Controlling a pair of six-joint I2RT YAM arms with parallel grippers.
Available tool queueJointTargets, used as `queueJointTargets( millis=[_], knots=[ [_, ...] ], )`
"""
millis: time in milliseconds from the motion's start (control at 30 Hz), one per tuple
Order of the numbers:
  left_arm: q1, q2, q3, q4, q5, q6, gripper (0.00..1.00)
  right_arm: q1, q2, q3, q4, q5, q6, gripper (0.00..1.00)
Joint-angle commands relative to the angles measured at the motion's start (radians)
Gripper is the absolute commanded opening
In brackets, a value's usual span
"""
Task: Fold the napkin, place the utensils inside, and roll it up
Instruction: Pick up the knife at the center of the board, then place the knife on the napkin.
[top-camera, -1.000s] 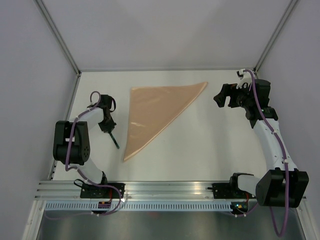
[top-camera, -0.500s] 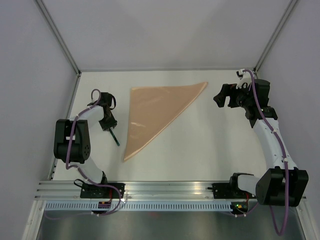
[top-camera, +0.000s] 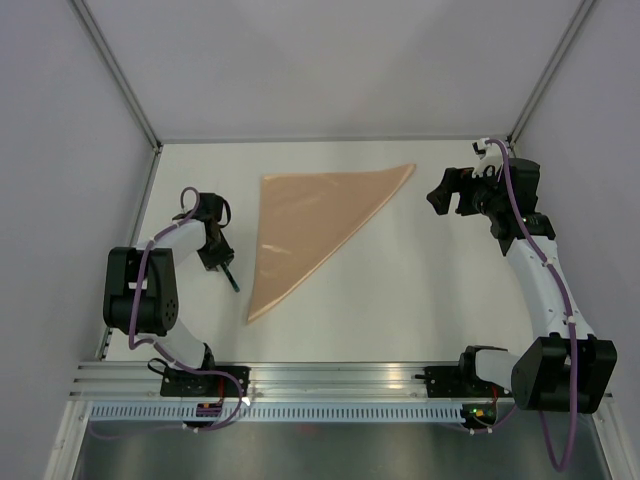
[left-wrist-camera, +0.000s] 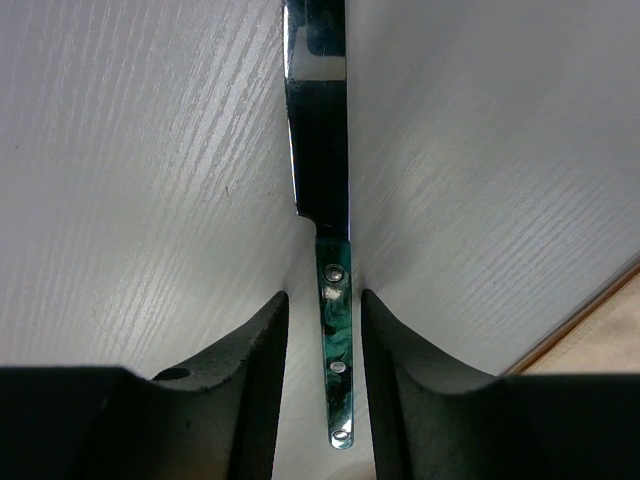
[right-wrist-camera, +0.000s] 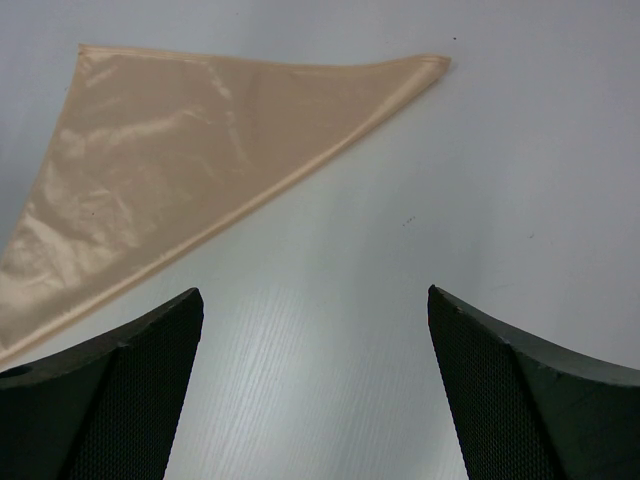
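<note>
The napkin (top-camera: 310, 218) lies folded into a peach-orange triangle in the middle of the table, also visible in the right wrist view (right-wrist-camera: 170, 150). One utensil (top-camera: 231, 280), a knife with a dark green riveted handle (left-wrist-camera: 337, 350) and a silvery blade, lies flat on the table left of the napkin. My left gripper (top-camera: 214, 254) (left-wrist-camera: 322, 305) straddles the handle, open, with a gap on each side. A napkin edge (left-wrist-camera: 600, 340) shows at the lower right of that view. My right gripper (top-camera: 446, 192) (right-wrist-camera: 315, 300) hovers wide open to the right of the napkin's far corner, holding nothing.
White walls with metal frame posts enclose the table (top-camera: 420, 280) on three sides. An aluminium rail (top-camera: 330, 375) with both arm bases runs along the near edge.
My left gripper has shifted slightly toward the near edge over the utensil, and its jaws stand wider than before. The napkin and the right arm have not moved.
</note>
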Motion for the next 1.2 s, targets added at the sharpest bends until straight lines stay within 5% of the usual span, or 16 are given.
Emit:
queueJointTargets(
  millis=[0,200,367,900,1167],
  knots=[
    [0.004,-0.012,-0.003,0.004,0.03,-0.033,0.4,0.001,-0.017,0.001,0.008,-0.011,0.008,0.98],
    [0.004,0.008,0.001,0.004,0.024,-0.032,0.27,0.0,-0.016,0.001,0.006,-0.012,0.008,0.98],
    [0.004,0.013,0.004,0.005,0.013,-0.021,0.03,0.001,-0.017,0.001,0.006,-0.011,0.007,0.98],
    [0.004,-0.131,0.126,-0.045,0.015,0.197,0.02,0.001,-0.008,0.002,0.005,-0.019,0.01,0.98],
    [-0.082,-0.17,0.191,-0.018,0.139,0.312,0.02,0.001,0.007,0.01,0.0,-0.025,0.012,0.98]
  ],
)
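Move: The left fingers straddle the upper handle of the knife, the handle's end back and to the right; the knife's middle lies about 4 cm ahead, 2 cm left and 1 cm below. The folded napkin's middle is roughly 14 cm ahead and 20 cm to the right, just as low. From the idle right hand, the knife is some 58 cm left, 3 cm back and 22 cm below. The left fingers close on the knife handle, then lift about 7.5 cm and 3.5 cm forward, turning slightly clockwise. ##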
